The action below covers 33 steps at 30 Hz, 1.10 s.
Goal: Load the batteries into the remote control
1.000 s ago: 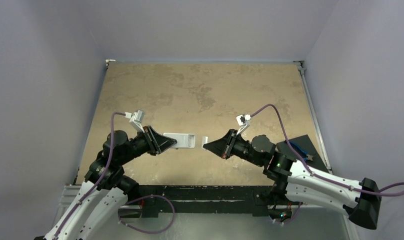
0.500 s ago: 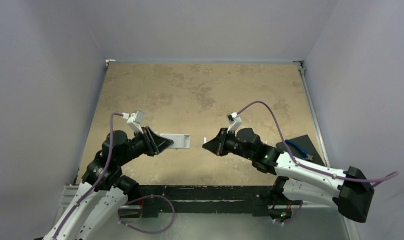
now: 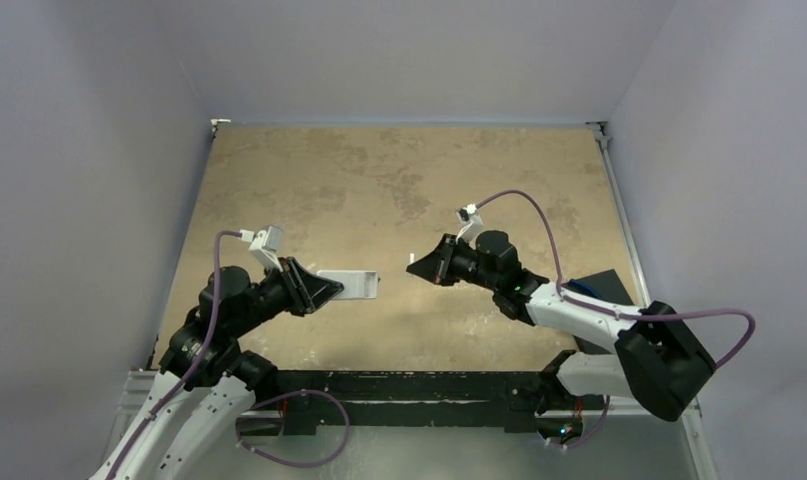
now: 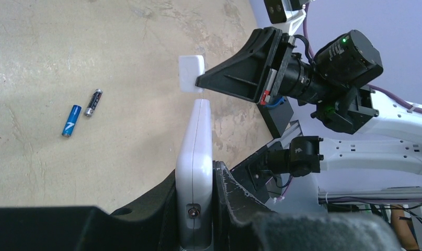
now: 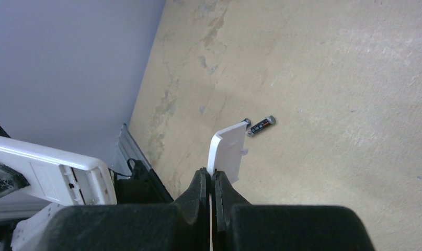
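Note:
My left gripper (image 3: pixel 331 288) is shut on the white remote control (image 3: pixel 351 284) and holds it above the table. In the left wrist view the remote control (image 4: pixel 196 151) stands edge-on between the jaws of the left gripper (image 4: pixel 195 180). My right gripper (image 3: pixel 415 267) is shut on a small white cover piece (image 5: pixel 228 149), pinched thin between the jaws of the right gripper (image 5: pixel 212 178). It faces the remote with a gap between them. Two batteries lie side by side on the table, one blue (image 4: pixel 71 120) and one dark (image 4: pixel 93 101). The cover half hides the blue one in the right wrist view.
A black block (image 3: pixel 607 290) with something blue on it sits at the table's right edge, behind the right arm. Grey walls close in the tan table (image 3: pixel 399 180) on three sides. The right arm's body (image 4: pixel 344 57) hangs close beyond the remote's tip.
The right gripper has carried the cover piece toward the far side of the table, away from the remote. The left gripper has drawn the remote slightly left. Both grips are unchanged.

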Each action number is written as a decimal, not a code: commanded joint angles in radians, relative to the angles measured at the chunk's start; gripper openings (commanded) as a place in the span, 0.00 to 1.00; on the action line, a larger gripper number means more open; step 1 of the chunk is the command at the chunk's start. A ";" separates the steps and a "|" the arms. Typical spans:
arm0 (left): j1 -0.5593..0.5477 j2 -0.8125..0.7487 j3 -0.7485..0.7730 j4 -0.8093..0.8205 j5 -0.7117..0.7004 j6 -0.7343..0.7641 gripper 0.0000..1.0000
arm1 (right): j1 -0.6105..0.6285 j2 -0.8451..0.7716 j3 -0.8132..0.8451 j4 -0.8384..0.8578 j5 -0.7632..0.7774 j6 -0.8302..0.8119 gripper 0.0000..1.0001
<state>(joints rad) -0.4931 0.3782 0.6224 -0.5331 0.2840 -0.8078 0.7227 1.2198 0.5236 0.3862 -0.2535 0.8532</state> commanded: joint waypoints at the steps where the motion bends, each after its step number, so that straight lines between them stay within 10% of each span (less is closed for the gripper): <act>1: 0.002 -0.010 -0.017 0.039 0.007 0.014 0.00 | -0.060 0.068 -0.030 0.224 -0.110 0.037 0.00; 33: 0.002 0.062 -0.078 0.182 0.069 0.031 0.00 | -0.277 0.618 0.024 0.720 -0.272 0.133 0.00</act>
<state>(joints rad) -0.4931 0.4290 0.5434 -0.4278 0.3336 -0.7929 0.4625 1.8198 0.5117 1.0306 -0.4934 0.9863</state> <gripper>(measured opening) 0.208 0.029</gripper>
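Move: The right hand holds the battery cover; the clear patch of table it heads for lies about 9 cm ahead, 2 cm right and 14 cm below. The black battery lies 9 cm ahead, 9 cm left, the blue one 7 cm ahead, 13 cm left, both 15 cm below; the remote control is 10 cm back, 12 cm left, 7 cm up. From the left hand, the patch is 17 cm ahead, 17 cm right, 22 cm down. Right hand carries the pinched battery cover about 8 cm forward and 8 cm down, towards clear table beyond. ##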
